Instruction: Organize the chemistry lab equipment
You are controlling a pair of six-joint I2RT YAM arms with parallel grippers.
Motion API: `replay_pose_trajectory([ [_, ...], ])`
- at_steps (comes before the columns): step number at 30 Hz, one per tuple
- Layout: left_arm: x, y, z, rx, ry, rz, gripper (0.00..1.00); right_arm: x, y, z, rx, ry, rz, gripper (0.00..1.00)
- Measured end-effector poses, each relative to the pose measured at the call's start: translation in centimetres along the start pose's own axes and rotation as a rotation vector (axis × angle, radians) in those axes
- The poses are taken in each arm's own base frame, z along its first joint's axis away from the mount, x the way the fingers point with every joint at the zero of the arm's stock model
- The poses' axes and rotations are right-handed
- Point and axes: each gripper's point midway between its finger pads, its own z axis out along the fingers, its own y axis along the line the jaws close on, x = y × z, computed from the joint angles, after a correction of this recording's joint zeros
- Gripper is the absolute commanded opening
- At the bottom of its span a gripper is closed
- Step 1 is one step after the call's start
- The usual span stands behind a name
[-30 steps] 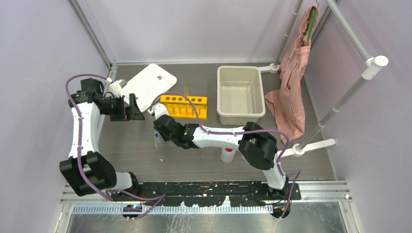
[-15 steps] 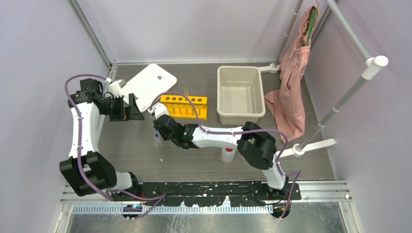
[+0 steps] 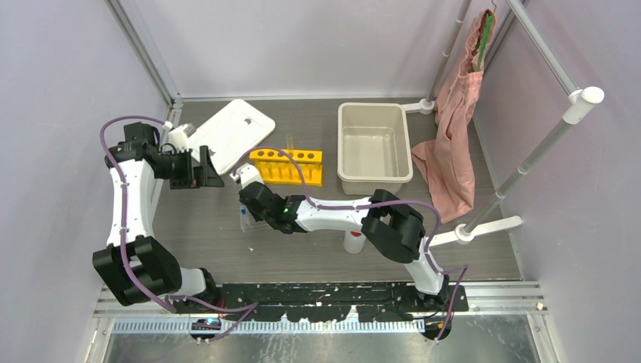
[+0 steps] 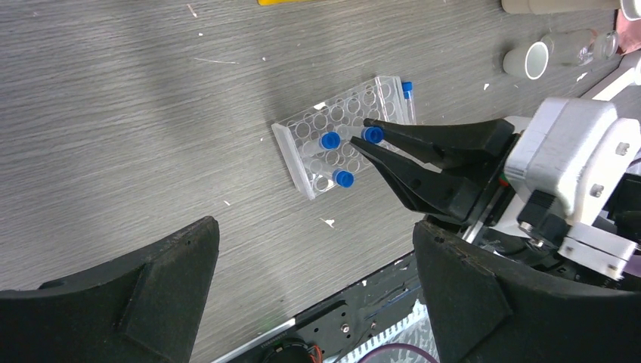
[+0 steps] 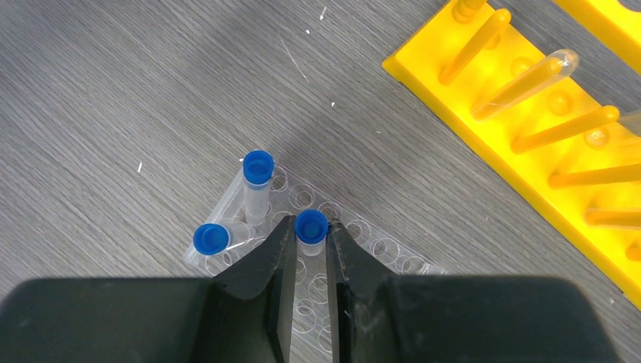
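Observation:
My right gripper [image 5: 310, 228] is shut on a small blue-capped vial [image 5: 311, 224] over the clear tray [image 5: 366, 243]; I cannot tell whether the vial's base sits in a well. Two more blue-capped vials [image 5: 258, 168] [image 5: 210, 237] are at the tray's left end. The left wrist view shows the same grip [image 4: 367, 134] on the vial [image 4: 373, 134] above the tray [image 4: 296, 153]. My left gripper [image 4: 314, 280] is open and empty, held high at the left [image 3: 205, 171]. The yellow rack [image 5: 521, 159] holds a clear glass tube [image 5: 529, 76].
A beige bin [image 3: 373, 181] stands right of the yellow rack [image 3: 287, 166], and a white lid [image 3: 230, 128] lies at the back left. A white squeeze bottle [image 3: 354, 240] stands under the right arm. Pink cloth [image 3: 452, 151] and a white pole stand [image 3: 529, 162] are at the right. A tiny white cup [image 4: 527, 59] lies beside glass beakers [image 4: 574, 45].
The right gripper has moved slightly down with the vial still between its fingers. The left arm has hardly moved.

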Motion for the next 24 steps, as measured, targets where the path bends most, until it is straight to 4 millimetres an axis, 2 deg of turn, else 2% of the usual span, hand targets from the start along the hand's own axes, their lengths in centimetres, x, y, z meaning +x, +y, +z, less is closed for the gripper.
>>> replay_pose_trajectory([
  [5,0.0,0.0,0.0,0.0,0.0,0.002,1.0,0.5,-0.2,0.4,0.004,0.006,0.0,0.02],
  [6,0.0,0.0,0.0,0.0,0.0,0.002,1.0,0.5,-0.2,0.4,0.004,0.006,0.001,0.08],
  [7,0.0,0.0,0.0,0.0,0.0,0.002,1.0,0.6,-0.2,0.4,0.002,0.007,0.001,0.23],
  [8,0.0,0.0,0.0,-0.001,-0.001,0.002,1.0,0.7,-0.2,0.4,0.001,0.008,0.001,0.31],
  [10,0.0,0.1,0.0,-0.001,-0.001,0.001,1.0,0.8,-0.2,0.4,0.0,0.011,0.006,0.55],
  [11,0.0,0.1,0.0,-0.001,-0.001,0.001,1.0,0.8,-0.2,0.4,0.001,0.011,0.006,0.61],
  [16,0.0,0.1,0.0,-0.001,-0.001,0.0,1.0,1.6,-0.6,0.2,0.015,0.018,0.039,0.75],
  [18,0.0,0.1,0.0,-0.002,-0.001,0.0,1.0,1.7,-1.0,-0.4,0.024,0.027,0.051,0.85],
  [20,0.0,0.1,-0.1,-0.002,-0.002,0.0,1.0,0.8,-1.4,-1.3,0.034,0.019,0.081,0.99],
  [24,0.0,0.1,-0.1,-0.004,-0.005,0.0,1.0,-2.1,-2.4,-3.8,0.057,-0.021,0.17,1.0],
])
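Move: The right hand holds a blue-capped tube over the middle of the clear well plate, whose centre is about 6 cm below, 1 cm back and 1 cm right. Two capped tubes already lean in it, one some 4 cm left and 1 cm ahead, another 5 cm left and 3 cm back. A loose capped tube lies about 8 cm right and 2 cm back; the yellow rack stands 14 cm ahead, 8 cm right. From the left hand, the plate is roughly 12 cm right, 1 cm back, 16 cm down. Down first, the right hand eases the held tube a last 1.5 cm or less into the well plate, then its fingers spread from their pinch to wide open and let go of the cap. Once they are mostly open, it quickly rises about 5 cm off the plate and shifts some 3 cm right, turning slightly clockwise. ##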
